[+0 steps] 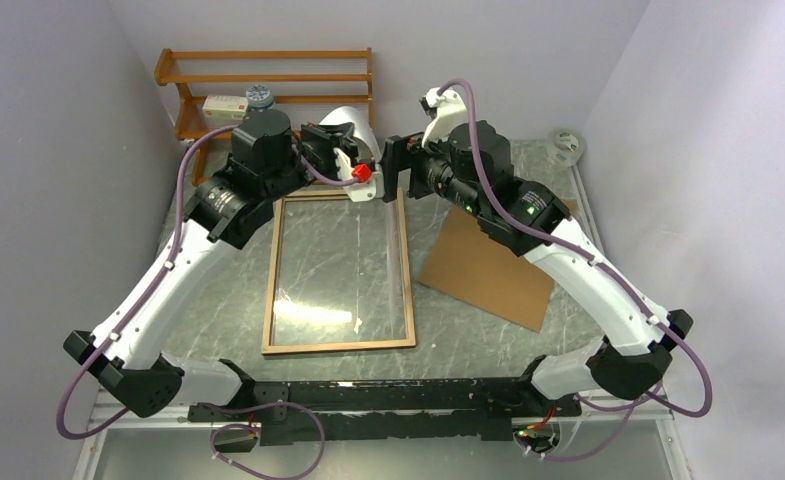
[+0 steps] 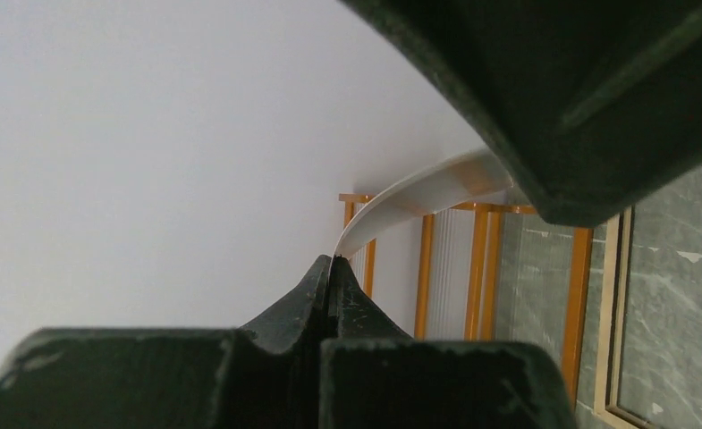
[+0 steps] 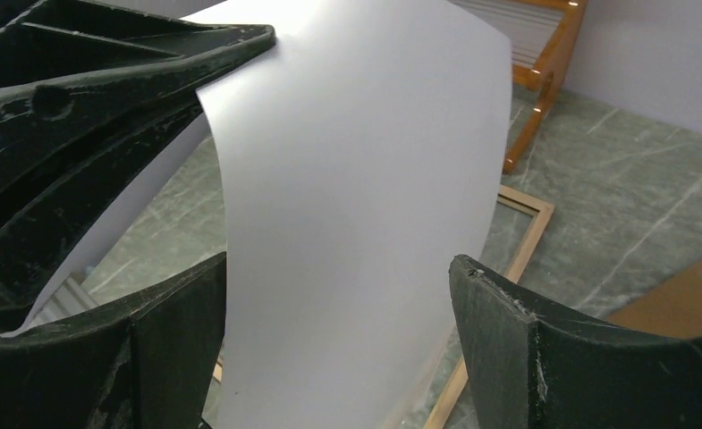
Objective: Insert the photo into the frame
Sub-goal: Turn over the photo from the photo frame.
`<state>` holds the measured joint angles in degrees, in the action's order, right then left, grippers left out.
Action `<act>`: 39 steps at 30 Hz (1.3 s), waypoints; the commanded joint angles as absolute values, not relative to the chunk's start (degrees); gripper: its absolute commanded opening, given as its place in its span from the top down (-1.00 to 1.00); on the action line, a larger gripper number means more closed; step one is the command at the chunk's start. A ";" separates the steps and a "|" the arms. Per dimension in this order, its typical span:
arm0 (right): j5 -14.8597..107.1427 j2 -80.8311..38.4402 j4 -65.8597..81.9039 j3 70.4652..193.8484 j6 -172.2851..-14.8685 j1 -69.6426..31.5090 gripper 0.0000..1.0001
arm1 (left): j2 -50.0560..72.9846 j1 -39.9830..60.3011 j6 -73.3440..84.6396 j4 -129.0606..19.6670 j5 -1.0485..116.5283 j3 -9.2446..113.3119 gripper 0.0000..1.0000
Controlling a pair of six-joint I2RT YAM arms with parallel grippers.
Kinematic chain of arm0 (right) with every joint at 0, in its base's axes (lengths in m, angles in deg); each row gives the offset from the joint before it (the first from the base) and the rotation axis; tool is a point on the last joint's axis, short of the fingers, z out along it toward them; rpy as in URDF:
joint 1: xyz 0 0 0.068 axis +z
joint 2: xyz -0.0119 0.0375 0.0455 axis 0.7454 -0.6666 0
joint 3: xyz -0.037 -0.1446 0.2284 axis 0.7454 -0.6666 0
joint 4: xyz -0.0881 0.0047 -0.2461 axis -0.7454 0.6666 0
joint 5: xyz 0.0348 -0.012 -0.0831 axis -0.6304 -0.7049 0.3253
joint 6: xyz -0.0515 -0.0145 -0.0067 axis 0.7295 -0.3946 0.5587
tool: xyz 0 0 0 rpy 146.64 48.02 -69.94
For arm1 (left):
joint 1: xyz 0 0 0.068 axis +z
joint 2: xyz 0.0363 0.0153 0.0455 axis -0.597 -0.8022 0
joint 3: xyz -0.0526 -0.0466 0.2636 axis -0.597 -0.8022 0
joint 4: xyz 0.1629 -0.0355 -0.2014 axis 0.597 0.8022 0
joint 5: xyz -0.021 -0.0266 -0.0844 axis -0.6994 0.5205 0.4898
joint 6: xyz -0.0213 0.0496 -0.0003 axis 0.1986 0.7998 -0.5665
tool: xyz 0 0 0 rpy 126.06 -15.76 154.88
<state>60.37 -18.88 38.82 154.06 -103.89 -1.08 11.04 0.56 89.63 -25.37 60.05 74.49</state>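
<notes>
The photo (image 3: 356, 197) is up in the air over the far end of the frame, curled, its plain white back facing the right wrist camera. My left gripper (image 2: 333, 265) is shut on the photo's edge (image 2: 427, 192), and in the top view this gripper (image 1: 366, 160) sits just above the frame's far rail. My right gripper (image 3: 338, 340) is open, the sheet hanging in the gap between its fingers (image 3: 508, 340). The frame (image 1: 273, 275) lies flat on the table with its wood-coloured back up and its clear pane showing the marble beneath. The printed side is hidden.
A flat brown backing board (image 1: 488, 265) lies to the right of the frame, partly under the right arm. An orange-brown shelf rack (image 1: 268, 70) with a small box stands at the back left. A tape roll (image 1: 565, 145) sits at the back right. Walls close in on both sides.
</notes>
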 commanded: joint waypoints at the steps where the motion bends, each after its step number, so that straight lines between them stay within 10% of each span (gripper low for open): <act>1: 64.80 -19.19 39.70 157.47 -104.29 -0.39 -0.78 | 11.29 0.36 89.67 -24.71 59.97 77.42 0.95; 11: 67.74 -23.87 47.33 165.27 -101.06 0.60 0.20 | 8.66 0.37 89.72 -20.01 59.69 80.12 0.95; 20: 71.78 -27.52 53.39 171.16 -96.30 1.28 0.26 | 7.34 0.42 89.46 -18.18 60.18 81.92 0.95; 28: 75.30 -30.05 57.82 174.18 -91.69 1.46 -0.06 | 6.80 0.41 89.43 -16.59 60.25 82.73 0.95; 39: 72.58 -31.09 59.38 173.59 -89.09 1.51 0.28 | 6.36 0.46 88.54 -15.54 60.79 83.92 0.95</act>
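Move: The photo already hangs from my left hand, pinched at its upper edge and curling over; its middle is about 5 cm right, 3 cm back and 15 cm below that hand. From my wide-open right hand, the photo's middle lies roughly 2 cm ahead, 3 cm left and 12 cm down. Some 40 cm below my right hand, the frame is 9 cm left and 8 cm back, the brown board 21 cm right and 4 cm back. I narrow my right fingers from nearly wide open to about a third around the hanging photo, let them out to half, then narrow them again without shutting. Meanwhile that hand works forward, then also down and slightly right, about 4 cm in all, rolling some 20 degrees so its left side drops and its fingers tip lower. My left hand keeps its pinch and sinks about 3 cm. ##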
